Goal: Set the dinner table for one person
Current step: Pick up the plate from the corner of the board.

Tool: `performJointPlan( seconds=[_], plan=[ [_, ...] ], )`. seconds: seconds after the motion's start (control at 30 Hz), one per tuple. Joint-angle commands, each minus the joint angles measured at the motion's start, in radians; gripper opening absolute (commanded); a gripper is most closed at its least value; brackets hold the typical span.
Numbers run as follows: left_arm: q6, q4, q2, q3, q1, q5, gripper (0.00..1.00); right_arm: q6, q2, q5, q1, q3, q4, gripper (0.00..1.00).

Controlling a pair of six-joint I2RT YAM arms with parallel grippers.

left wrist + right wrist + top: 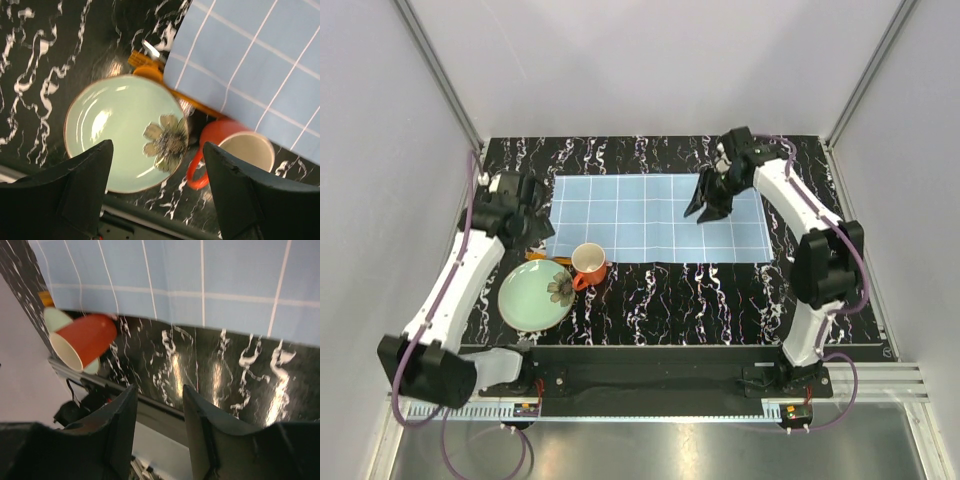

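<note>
The dinner table (pixel 670 290) is glossy black with white veins. On it lies a light blue gridded placemat (pixel 655 215). A pale green plate (pixel 535 293) with a flower print sits at the front left, and an orange-red mug (pixel 588 263) stands upright beside it at the mat's near left corner. An orange-handled utensil (pixel 150 67) lies partly under the mat's edge. My left gripper (pixel 157 150) hangs open above the plate (pixel 115 130) and mug (pixel 240 150), holding nothing. My right gripper (pixel 159 390) is open and empty, above the mat's right part (pixel 708 212).
Grey walls with metal posts close in the table on three sides. A black base rail (pixel 650 365) with both arm mounts runs along the near edge. The placemat (pixel 200 275) covers the middle of the table.
</note>
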Motion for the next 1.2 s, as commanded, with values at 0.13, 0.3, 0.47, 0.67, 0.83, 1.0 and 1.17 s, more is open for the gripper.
performJointPlan(
  seconds=[0.13,0.3,0.47,0.67,0.83,1.0,1.17],
  plan=[
    [-0.049,0.056,-0.2,-0.172,0.013,0.059,0.79,0.14,-0.286,-0.035,0.076,-0.27,0.11,0.48],
    [-0.075,0.04,-0.244,-0.198,0.016,0.05,0.79,0.114,-0.309,-0.056,0.081,-0.301,0.145,0.48],
    [-0.133,-0.01,-0.22,-0.143,0.017,0.024,0.79,0.077,-0.249,-0.102,0.081,-0.309,0.159,0.47],
    [-0.245,-0.105,-0.278,-0.199,0.016,0.001,0.78,0.092,-0.232,-0.164,0.083,-0.413,0.274,0.46],
    [-0.244,-0.124,-0.358,-0.221,0.016,-0.002,0.78,0.12,-0.235,-0.173,0.087,-0.425,0.285,0.46],
    [-0.237,-0.206,-0.335,-0.184,0.016,-0.075,0.78,0.175,-0.241,-0.159,0.106,-0.404,0.306,0.46],
    [-0.314,-0.175,-0.497,-0.331,0.095,-0.033,0.78,0.172,-0.224,-0.173,0.112,-0.36,0.282,0.45]
  ],
)
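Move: The plate's middle is about 10 cm back from the left gripper, nearly straight in line with it and some 16 cm lower. The orange mug stands roughly 3 cm back and 11 cm to the gripper's right; the orange cutlery lies about level with it and 3 cm right, by the plate's far rim. The blue cloth's middle is some 14 cm ahead and 30 cm right. From the right hand, the plate is about 19 cm back and 42 cm left. Draw the open, empty left gripper back about 10 cm from above the cutlery to over the plate, sinking only a couple of centimetres and easing slightly left, while turning it some 15 degrees counter-clockwise; stay well above the plate. Pull the right gripper back about 8 cm over the cloth, quickly at first, then let it rise a little, dip and drift left. ##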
